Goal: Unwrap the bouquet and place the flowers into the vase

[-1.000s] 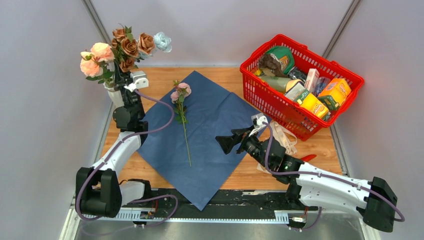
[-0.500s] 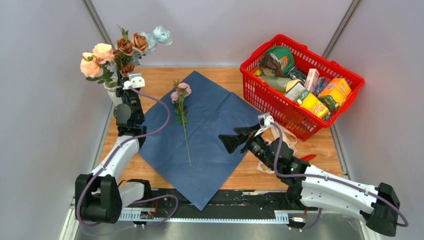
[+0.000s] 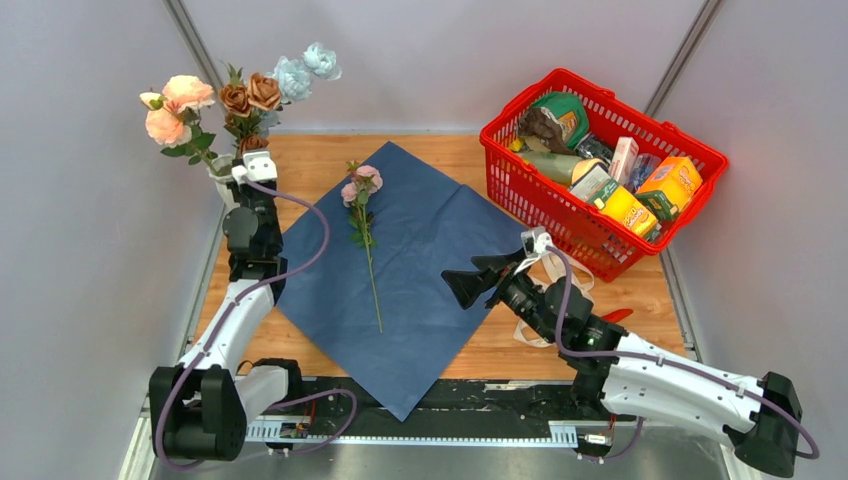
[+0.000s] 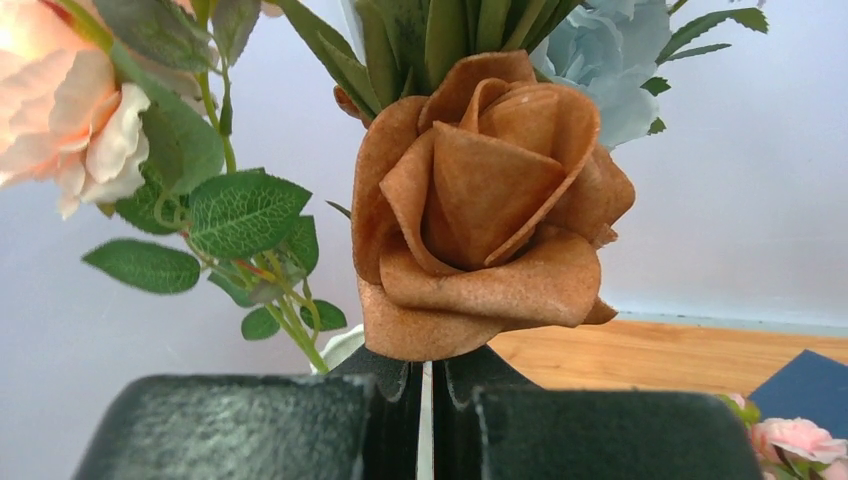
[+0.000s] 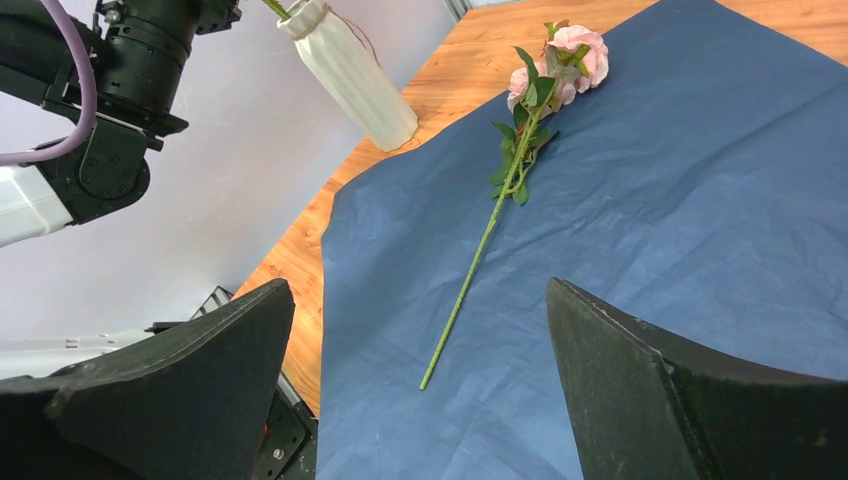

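The white ribbed vase (image 3: 222, 181) stands at the far left, holding peach (image 3: 170, 108), brown (image 3: 250, 95) and pale blue flowers (image 3: 305, 68). My left gripper (image 3: 243, 159) is at its rim, shut under a brown flower (image 4: 480, 200) whose stem is hidden between the pads. A sliver of the vase rim (image 4: 338, 348) shows beside the jaws. The bouquet's blue paper (image 3: 425, 255) lies spread flat, with one pink flower (image 3: 365, 240) on it. My right gripper (image 3: 466, 286) hovers open over the paper's right part. In the right wrist view it (image 5: 415, 290) faces the pink flower (image 5: 505, 180) and the vase (image 5: 350, 75).
A red basket (image 3: 505, 185) full of groceries stands at the back right. Cream ribbon (image 3: 562, 272) lies in front of it, behind my right arm. Grey walls close in on both sides, the left one just behind the vase.
My left gripper has moved down with the brown flower, and the whole bunch of blooms has shifted. The right arm has shifted slightly right, its jaws still open.
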`<state>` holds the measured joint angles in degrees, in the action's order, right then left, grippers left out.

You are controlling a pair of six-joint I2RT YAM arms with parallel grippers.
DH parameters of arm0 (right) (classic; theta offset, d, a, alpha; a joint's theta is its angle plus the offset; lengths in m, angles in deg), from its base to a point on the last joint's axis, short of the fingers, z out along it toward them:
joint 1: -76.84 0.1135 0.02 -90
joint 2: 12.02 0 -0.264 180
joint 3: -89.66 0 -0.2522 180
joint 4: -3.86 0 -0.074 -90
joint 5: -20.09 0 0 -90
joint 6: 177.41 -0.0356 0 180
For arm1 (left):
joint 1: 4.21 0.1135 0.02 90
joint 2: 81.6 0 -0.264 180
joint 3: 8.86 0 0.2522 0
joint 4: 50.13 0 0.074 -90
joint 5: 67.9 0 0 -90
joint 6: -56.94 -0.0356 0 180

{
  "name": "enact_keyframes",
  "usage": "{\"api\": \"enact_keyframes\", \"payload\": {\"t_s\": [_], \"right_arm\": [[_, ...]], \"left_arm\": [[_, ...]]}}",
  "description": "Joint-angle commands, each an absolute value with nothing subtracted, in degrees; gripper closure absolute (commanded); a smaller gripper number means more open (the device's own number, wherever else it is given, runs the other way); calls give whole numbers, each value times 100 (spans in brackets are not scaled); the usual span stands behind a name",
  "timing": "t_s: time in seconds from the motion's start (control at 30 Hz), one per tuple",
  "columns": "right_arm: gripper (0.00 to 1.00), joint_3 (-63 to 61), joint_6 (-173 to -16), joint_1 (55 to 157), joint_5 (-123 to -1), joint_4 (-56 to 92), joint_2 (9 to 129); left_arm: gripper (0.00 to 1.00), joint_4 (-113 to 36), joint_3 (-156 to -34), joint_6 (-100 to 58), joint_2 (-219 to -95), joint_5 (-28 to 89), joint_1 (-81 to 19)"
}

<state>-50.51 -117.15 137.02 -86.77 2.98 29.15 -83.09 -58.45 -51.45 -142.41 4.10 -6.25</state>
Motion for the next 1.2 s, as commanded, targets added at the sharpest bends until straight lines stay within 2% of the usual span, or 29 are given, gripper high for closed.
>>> {"api": "enact_keyframes", "payload": {"t_s": [0.0, 0.43, 0.5, 0.7, 0.77, 0.93, 1.03, 1.17], "right_arm": [[0, -5056, -11791, 13687, -8661, 355, 2745], [0, -5135, -11844, 13678, -8713, 592, 2411], [0, -5126, -11835, 13678, -8713, 619, 2376], [0, -5109, -11870, 13678, -8713, 672, 2323], [0, -5091, -11887, 13687, -8687, 672, 2331], [0, -4942, -11852, 13678, -8643, 716, 2358], [0, -4898, -11861, 13687, -8590, 733, 2375], [0, -4872, -11861, 13678, -8573, 751, 2419]], "left_arm": [[100, -7698, -5584, -4317, -14224, 364, -465], [100, -6819, -5997, -4167, -14365, 566, -289], [97, -6704, -6006, -4141, -14304, 628, -289], [79, -6283, -6015, -4123, -13987, 760, -289], [68, -6204, -5945, -4123, -13829, 873, -289], [60, -5940, -5962, -4053, -13565, 988, -289], [46, -5589, -6059, -4018, -13451, 988, -289], [43, -5307, -6024, -3956, -13171, 1067, -289]]}}
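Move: The left gripper still pinches the brown roses by their stem; the vase's mouth lies about 6 cm ahead of it, 4 cm to its left and some 9 cm below. The peach flowers rise roughly 6 cm ahead, 10 cm left and 8 cm above, the blue ones 10 cm ahead, 8 cm right and 8 cm above. The pink blossoms lie some 12 cm ahead, 17 cm right and 32 cm down. From the right hand the mouth is about 24 cm ahead, 38 cm left, nearly level. Ease the left gripper down by a centimetre or so with the stem still pinched, rolling slightly right side down. Then open the fingers a little past half to let go of the brown roses, and sink about 4 cm more while drawing back some 2 cm from the stems, tipping the fingers down about 15 degrees in all. ##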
